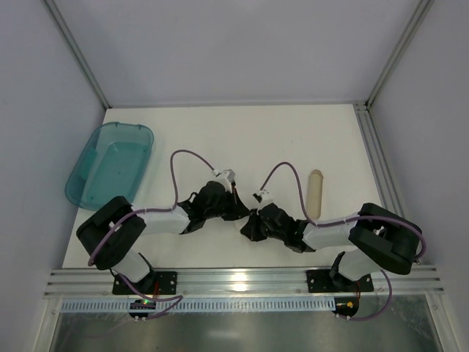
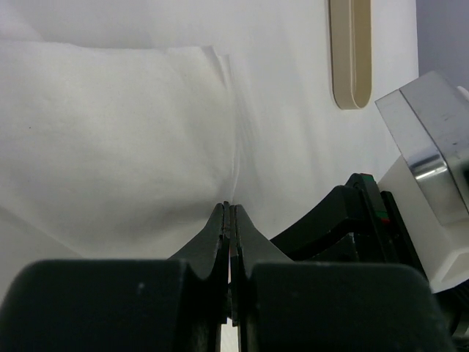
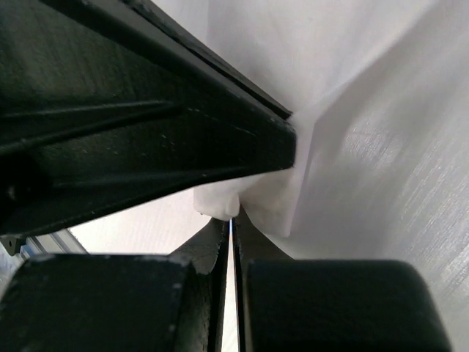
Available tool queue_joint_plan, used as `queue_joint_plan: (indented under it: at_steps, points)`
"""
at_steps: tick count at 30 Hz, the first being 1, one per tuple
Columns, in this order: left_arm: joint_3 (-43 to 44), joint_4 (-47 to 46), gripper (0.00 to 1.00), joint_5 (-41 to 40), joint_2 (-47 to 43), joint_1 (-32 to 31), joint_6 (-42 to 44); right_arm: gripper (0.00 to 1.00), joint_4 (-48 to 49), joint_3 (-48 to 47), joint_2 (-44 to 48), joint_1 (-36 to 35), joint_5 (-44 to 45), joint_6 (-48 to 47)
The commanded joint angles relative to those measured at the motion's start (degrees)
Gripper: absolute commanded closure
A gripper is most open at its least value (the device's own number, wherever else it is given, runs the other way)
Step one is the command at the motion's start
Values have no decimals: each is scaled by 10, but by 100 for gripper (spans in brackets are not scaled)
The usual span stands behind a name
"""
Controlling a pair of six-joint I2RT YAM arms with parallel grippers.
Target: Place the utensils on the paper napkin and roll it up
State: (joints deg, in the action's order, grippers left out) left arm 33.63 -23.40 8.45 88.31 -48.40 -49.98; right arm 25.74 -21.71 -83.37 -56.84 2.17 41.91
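Observation:
The paper napkin point(image 2: 110, 147) lies white and creased on the table, with a raised ridge running down to my left gripper point(image 2: 231, 207). That gripper is shut and pinches the ridge. In the right wrist view the napkin point(image 3: 366, 147) bunches into a small lump at my right gripper point(image 3: 233, 218), which is shut on its edge. In the top view the left gripper point(image 1: 240, 211) and the right gripper point(image 1: 250, 223) almost touch at the table's near middle. The utensils are hidden in every view.
A tan shallow tray lies to the right of the grippers, and its rounded end point(image 2: 350, 55) also shows in the left wrist view. A teal plastic tub point(image 1: 110, 163) sits at the far left. Metal rails border the table's near and right edges.

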Motion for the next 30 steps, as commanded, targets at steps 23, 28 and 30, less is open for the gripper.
queue_joint_plan:
  at_steps: [23, 28, 30]
  points:
    - [36, -65, 100, 54, 70, -10, 27, 65, -103, 37, 161, -6, 99, 89]
    - [35, -71, 100, 58, 73, -10, 24, 59, -125, 27, 160, -6, 136, 121]
    - [36, -74, 100, 61, 75, -10, 23, 58, -122, 24, 158, -6, 147, 119]
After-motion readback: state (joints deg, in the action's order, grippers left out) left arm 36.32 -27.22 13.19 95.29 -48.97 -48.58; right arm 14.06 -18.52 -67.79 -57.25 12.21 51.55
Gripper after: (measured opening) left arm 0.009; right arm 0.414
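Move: The right fingers start shut on the napkin's loose near corner, low over the table. That corner lies about 4 cm back, 2 cm right and 4 cm below the left fingertips, which hold the napkin's upper edge. From the left hand, the utensil heads lie roughly 8 cm ahead, 5 cm left and 5 cm lower. The beige tray's middle is about 22 cm to the right hand's right and 12 cm ahead. Keep the left gripper shut on the napkin edge and draw it about 2 cm right and 2 cm down towards the table, then let it rise slightly. Hold the right gripper on the near corner at first, then open it not quite halfway to let go; lift it nearly 4 cm while moving it right, away from the corner, turning some 15 degrees clockwise, and end by sinking a little. ##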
